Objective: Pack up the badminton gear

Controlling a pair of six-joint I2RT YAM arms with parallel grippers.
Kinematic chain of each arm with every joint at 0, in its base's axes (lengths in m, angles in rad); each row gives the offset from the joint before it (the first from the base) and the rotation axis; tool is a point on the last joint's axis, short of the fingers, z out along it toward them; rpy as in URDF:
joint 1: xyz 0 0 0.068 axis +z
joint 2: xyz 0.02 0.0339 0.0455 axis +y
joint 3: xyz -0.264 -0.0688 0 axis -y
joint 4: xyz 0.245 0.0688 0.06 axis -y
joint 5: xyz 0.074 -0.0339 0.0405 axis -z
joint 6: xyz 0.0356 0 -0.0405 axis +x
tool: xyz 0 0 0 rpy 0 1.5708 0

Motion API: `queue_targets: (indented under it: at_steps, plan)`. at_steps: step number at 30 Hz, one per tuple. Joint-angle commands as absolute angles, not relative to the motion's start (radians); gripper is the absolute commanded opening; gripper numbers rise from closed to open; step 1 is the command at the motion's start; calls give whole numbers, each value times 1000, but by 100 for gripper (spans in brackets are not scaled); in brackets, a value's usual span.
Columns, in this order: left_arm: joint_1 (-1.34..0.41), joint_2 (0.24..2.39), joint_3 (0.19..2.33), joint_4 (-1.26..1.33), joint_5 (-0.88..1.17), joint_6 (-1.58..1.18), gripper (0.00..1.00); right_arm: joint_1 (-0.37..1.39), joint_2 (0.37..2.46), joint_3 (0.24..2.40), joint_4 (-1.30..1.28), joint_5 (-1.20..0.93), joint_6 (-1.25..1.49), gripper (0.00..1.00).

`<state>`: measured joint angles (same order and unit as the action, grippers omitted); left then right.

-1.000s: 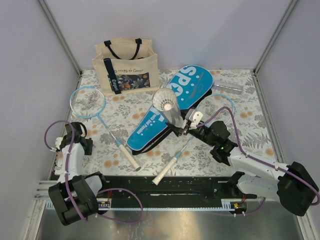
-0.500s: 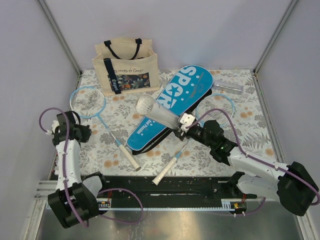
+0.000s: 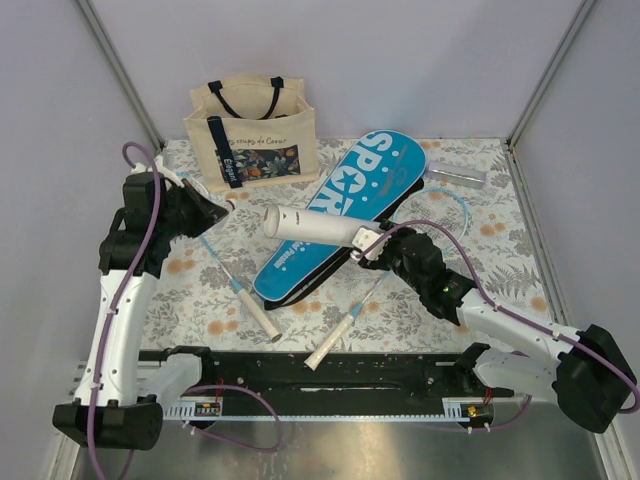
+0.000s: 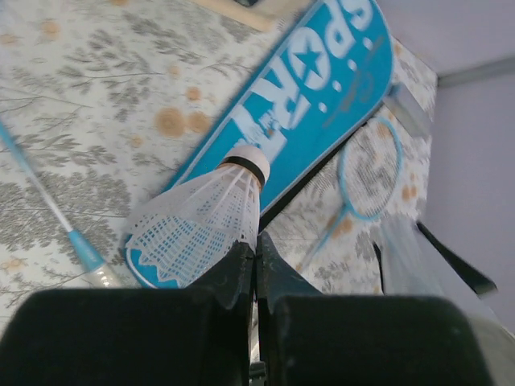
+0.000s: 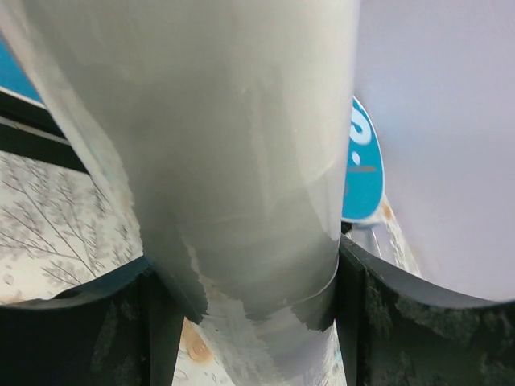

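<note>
My right gripper (image 3: 368,240) is shut on the white tube (image 3: 312,226) and holds it level above the blue SPORT case (image 3: 362,185), its end pointing left. In the right wrist view the tube (image 5: 233,145) fills the gap of the gripper (image 5: 245,297). My left gripper (image 3: 214,206), raised, is shut on the skirt edge of a white shuttlecock (image 4: 205,221), just left of the tube's end. One racket (image 3: 240,295) lies partly hidden under the left arm. The other racket (image 3: 345,325) has its head (image 3: 455,205) right of the case.
A beige tote (image 3: 252,135) with black straps stands at the back left. A small clear piece (image 3: 455,178) lies at the back right. Grey walls close in the floral table (image 3: 420,310), and a black rail (image 3: 330,385) runs along the near edge.
The left arm has risen from the table's left side and swung right toward the tube, its gripper closing. The right gripper has tipped the tube from upright to level, pointing left.
</note>
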<state>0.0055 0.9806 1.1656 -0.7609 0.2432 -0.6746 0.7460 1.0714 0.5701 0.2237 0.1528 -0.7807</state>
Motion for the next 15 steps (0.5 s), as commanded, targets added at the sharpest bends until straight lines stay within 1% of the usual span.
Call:
queue_targets:
  at_steps: [1, 5, 12, 15]
  plan:
    - [-107, 1005, 1304, -840, 301, -537, 0, 718, 1034, 600, 221, 252, -844, 29]
    - [-156, 988, 1334, -848, 380, -523, 0, 706, 1049, 607, 183, 268, -868, 29]
    - [-212, 1022, 1445, -1005, 454, -448, 0, 693, 1019, 566, 212, 227, -870, 29]
    - [-221, 1016, 1453, -1017, 501, -428, 0, 692, 1019, 560, 221, 200, -876, 29]
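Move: The tube's open mouth is about 14 cm to the right of the left hand, which has the shuttlecock, some 3 cm back and nearly level with it. From the left hand, the sports bag's middle lies roughly 28 cm right, 12 cm ahead and 24 cm below, and the tote about 25 cm ahead, 4 cm right and 10 cm below. For the right hand, already gripping the tube, the shuttlecock is some 28 cm left, 7 cm ahead and 8 cm higher. Rightward, back and up, the left hand brings the shuttlecock in towards the tube's mouth, some 10 cm in all and slowing, fingers staying shut on the feather end while the hand swings about 25 degrees clockwise so the cork points more to the right. The right hand keeps its grip, draws the tube about 3 cm right and slightly down, dips its left side a little, then holds. ##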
